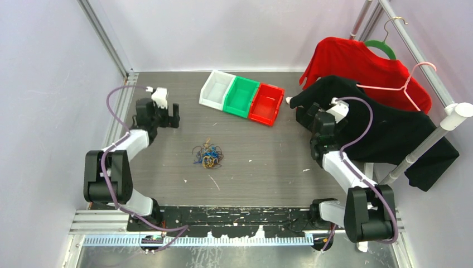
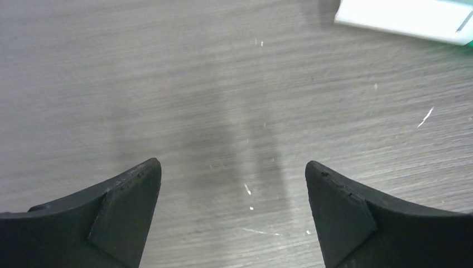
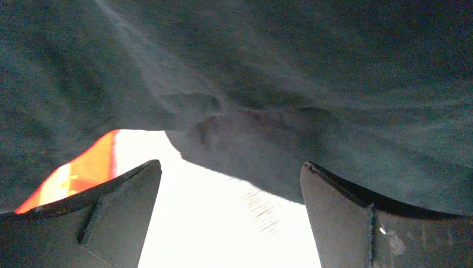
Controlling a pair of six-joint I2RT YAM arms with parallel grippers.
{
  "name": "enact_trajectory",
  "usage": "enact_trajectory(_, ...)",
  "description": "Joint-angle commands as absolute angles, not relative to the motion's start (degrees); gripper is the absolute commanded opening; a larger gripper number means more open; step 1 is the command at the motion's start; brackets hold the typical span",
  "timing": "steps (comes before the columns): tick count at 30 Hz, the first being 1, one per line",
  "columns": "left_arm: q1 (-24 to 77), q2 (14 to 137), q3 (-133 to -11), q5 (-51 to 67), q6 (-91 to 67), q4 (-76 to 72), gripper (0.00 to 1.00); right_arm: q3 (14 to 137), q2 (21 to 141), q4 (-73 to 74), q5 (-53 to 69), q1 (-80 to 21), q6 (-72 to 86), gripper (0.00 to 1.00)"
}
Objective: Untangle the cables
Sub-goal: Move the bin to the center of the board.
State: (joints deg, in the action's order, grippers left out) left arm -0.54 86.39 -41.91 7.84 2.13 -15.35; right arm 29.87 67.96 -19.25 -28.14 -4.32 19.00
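The cables (image 1: 208, 156) lie as one small knot of blue, orange-yellow and dark strands on the grey table (image 1: 262, 162), midway between the arms. My left gripper (image 1: 169, 116) hangs open at the back left, well away from the knot. Its wrist view shows bare table between the wide-apart fingers of the left gripper (image 2: 233, 184). My right gripper (image 1: 304, 113) is at the back right, open, its tips against a hanging black garment (image 1: 390, 128). In its wrist view the right gripper (image 3: 230, 184) holds nothing; the black garment (image 3: 279, 84) fills the upper frame. Neither wrist view shows the cables.
A white bin (image 1: 217, 89), a green bin (image 1: 241, 96) and a red bin (image 1: 266, 104) stand in a row at the back. A red shirt (image 1: 362, 64) hangs on the rack at the right. The white bin's edge (image 2: 401, 17) shows in the left wrist view.
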Motion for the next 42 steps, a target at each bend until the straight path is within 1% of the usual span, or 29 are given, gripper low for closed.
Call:
enact_trajectory(1, -1.3, 85.7, -54.2, 13.3, 9.0, 12.0, 0.99, 35.7, 64.2, -3.2, -24.5, -7.8, 28.9, 1.0)
enact_trajectory(4, -1.5, 86.8, -62.3, 17.4, 10.5, 24.5, 0.97, 38.3, 62.8, -1.5, -25.0, -11.8, 34.5, 1.0)
enact_trajectory(6, -1.6, 88.1, -67.8, 20.6, 11.3, 32.0, 0.97, 41.9, 65.0, 2.1, -23.5, -13.7, 38.1, 1.0)
enact_trajectory(9, -1.5, 90.5, -76.2, 24.1, 11.4, 41.6, 0.97, 45.7, 68.4, 1.9, -20.6, -18.0, 39.2, 1.0)
enact_trajectory(12, -1.4, 93.7, -83.0, 25.6, 9.3, 47.5, 0.95, 44.8, 70.5, -10.5, -6.8, -18.0, 39.2, 1.0)
enact_trajectory(14, -1.4, 95.4, -86.7, 25.9, 10.1, 51.7, 0.97, 45.2, 73.5, -18.9, 0.2, -16.9, 40.4, 1.0)
enact_trajectory(15, -1.4, 95.6, -87.3, 25.2, 10.3, 52.1, 0.97, 47.2, 76.1, -20.6, 2.8, -16.7, 40.9, 1.0)
enact_trajectory(16, -1.4, 95.7, -87.2, 24.6, 10.7, 52.3, 0.97, 51.2, 79.2, -18.5, 3.8, -16.9, 40.6, 1.0)
enact_trajectory(18, -1.4, 95.3, -85.6, 23.8, 11.1, 51.6, 0.97, 61.0, 85.9, -7.0, 1.9, -17.3, 39.5, 1.0)
enact_trajectory(22, -1.3, 94.5, -81.3, 22.5, 10.3, 49.0, 0.97, 68.1, 92.5, -3.1, -7.0, -20.2, 37.1, 0.99)
enact_trajectory(23, -1.3, 94.5, -81.2, 22.1, 10.3, 49.1, 0.97, 70.7, 94.5, -1.1, -8.5, -20.7, 36.7, 0.96)
enact_trajectory(24, -1.3, 94.5, -81.3, 21.9, 10.5, 49.3, 0.97, 73.2, 96.7, 0.8, -10.1, -21.3, 36.3, 0.91)
enact_trajectory(26, -1.2, 94.5, -81.7, 21.9, 11.1, 49.6, 0.96, 78.8, 102.5, 4.6, -12.9, -22.3, 35.6, 0.78)
enact_trajectory(27, -1.2, 94.6, -82.1, 21.9, 11.4, 50.0, 0.96, 81.2, 104.8, 6.1, -15.0, -23.0, 35.0, 0.76)
enact_trajectory(32, -1.2, 94.1, -82.7, 22.5, 12.6, 52.4, 0.95, 90.9, 114.0, 10.2, -24.7, -26.2, 31.1, 0.78)
enact_trajectory(35, -1.3, 93.4, -82.1, 21.7, 14.2, 53.2, 0.95, 97.1, 118.7, 14.5, -28.5, -26.8, 30.8, 0.8)
enact_trajectory(37, -1.2, 92.8, -81.5, 21.3, 16.3, 55.3, 0.95, 99.2, 120.6, 15.6, -30.0, -27.0, 30.8, 0.8)
enact_trajectory(40, -1.2, 91.2, -79.6, 21.0, 18.7, 56.4, 0.95, 100.0, 122.3, 14.5, -30.5, -27.5, 30.7, 0.76)
enact_trajectory(42, -1.2, 90.0, -78.3, 21.7, 19.5, 56.9, 0.95, 101.4, 123.8, 14.4, -30.4, -27.8, 30.3, 0.7)
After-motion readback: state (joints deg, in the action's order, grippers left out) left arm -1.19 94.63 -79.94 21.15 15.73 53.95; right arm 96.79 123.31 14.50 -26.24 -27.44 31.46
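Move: The three-part bin lies with its green middle about 31 cm left and 18 cm ahead of the right gripper, some 11 cm below it; its red section is nearer, about 20 cm left and 15 cm ahead. The cable tangle is roughly 43 cm left and 4 cm back. The black shirt hangs about 17 cm to the right, level with the hand. From the left gripper the bin is some 26 cm right, 13 cm ahead and 7 cm lower. Sweep the right gripper left about 25 cm, away from the black shirt, swinging forward some 17 cm towards the bin, then sink about 9 cm over the green-red divider, tipping the fingers down and partly closing them, one over each section. Meanwhile lift the open left gripper, then draw it back and partly down, tilting it steeply downward. ##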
